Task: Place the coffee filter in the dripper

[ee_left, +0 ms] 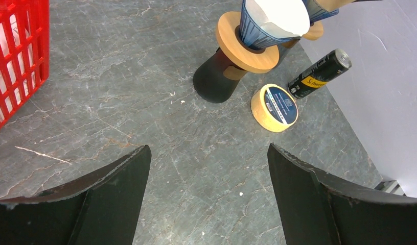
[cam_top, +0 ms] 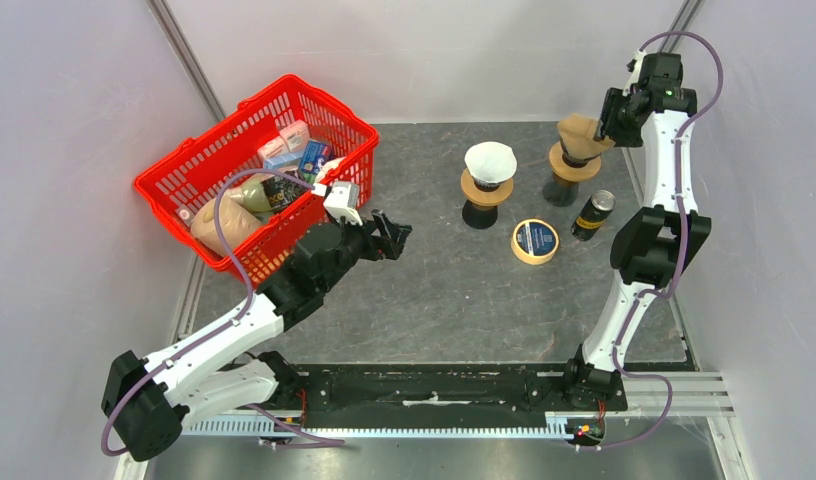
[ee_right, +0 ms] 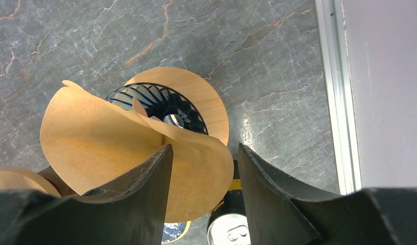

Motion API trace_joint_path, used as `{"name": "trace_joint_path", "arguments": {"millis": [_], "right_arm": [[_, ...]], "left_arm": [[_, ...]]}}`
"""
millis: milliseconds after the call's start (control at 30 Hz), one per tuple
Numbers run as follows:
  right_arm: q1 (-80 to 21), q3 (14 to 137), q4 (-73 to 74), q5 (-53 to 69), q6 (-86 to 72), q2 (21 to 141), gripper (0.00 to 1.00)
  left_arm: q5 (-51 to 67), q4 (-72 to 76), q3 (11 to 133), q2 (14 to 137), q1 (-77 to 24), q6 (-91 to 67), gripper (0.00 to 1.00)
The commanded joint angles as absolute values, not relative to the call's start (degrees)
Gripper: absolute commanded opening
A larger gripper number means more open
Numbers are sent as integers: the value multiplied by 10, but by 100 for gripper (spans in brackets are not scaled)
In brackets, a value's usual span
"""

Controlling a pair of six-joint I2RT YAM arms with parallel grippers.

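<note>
A brown coffee filter [cam_top: 581, 133] [ee_right: 109, 138] sits crumpled and tilted on the blue ribbed dripper [ee_right: 163, 101] with the wooden collar [cam_top: 572, 166], at the back right. One fold dips into the cone. My right gripper [cam_top: 608, 122] [ee_right: 205, 149] hovers just above it, open. A lobe of the filter lies between its fingers, against the left one and apart from the right one. My left gripper [cam_top: 398, 236] [ee_left: 209, 148] is wide open over bare table, holding nothing.
A second dripper with a white filter [cam_top: 489, 165] [ee_left: 273, 20] stands left of the first. A tape roll [cam_top: 535, 241] [ee_left: 275, 107] and a black can [cam_top: 592, 215] [ee_right: 232, 229] lie in front. A red basket [cam_top: 184, 180] of groceries sits far left.
</note>
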State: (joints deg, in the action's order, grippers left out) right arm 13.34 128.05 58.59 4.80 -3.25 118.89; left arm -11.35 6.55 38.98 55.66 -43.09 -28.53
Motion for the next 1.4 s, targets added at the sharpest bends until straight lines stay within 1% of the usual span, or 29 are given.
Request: {"name": "trace_joint_path", "arguments": {"millis": [0,333,533,633,767,1033,1367], "right_arm": [[135,1298,564,23,-15,1159,58],[136,1286,521,43,-10,1114,58],[135,1289,521,108,-50,1111,49],[129,1299,537,120,-67,1120,45],[116,1317,559,119,-68,1143,43],[111,1337,568,69,-64,1185,38],[98,1331,586,96,-49,1208,33]], "left_arm": [[-106,92,390,551,-428,-290,91],[-108,92,389,547,-428,-290,91],[-112,92,395,551,-429,-286,91],[-111,92,397,553,-429,-286,91],[-112,91,397,553,-429,-286,91],[-115,87,397,550,-429,-290,91],[-119,79,407,559,-428,-285,91]]}}
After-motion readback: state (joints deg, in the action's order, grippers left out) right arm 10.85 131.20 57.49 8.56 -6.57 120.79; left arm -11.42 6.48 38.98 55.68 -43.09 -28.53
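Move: The brown coffee filter already sits loosely in its dripper, its middle about 3 cm left of the right hand, 1 cm ahead and 3 cm below; the dripper is right under it, some 6 cm below the hand. The white-filter dripper stands roughly 17 cm left of the brown filter and 5 cm nearer the base. The can is about 7 cm back and 2 cm right of the right hand, 15 cm down. From the left hand the brown filter is some 21 cm ahead, 35 cm right and 4 cm lower. Over the brown filter's right side the right hand rises about 7 cm, its fingertips tipping up some 10 degrees, crosses roughly 3 cm left over the paper, then eases forward and sinks about 6 cm onto or just above the fold, the tilt mostly undone. The fingers, still apart, draw closer together on the way; whether they touch the paper can't be told. ##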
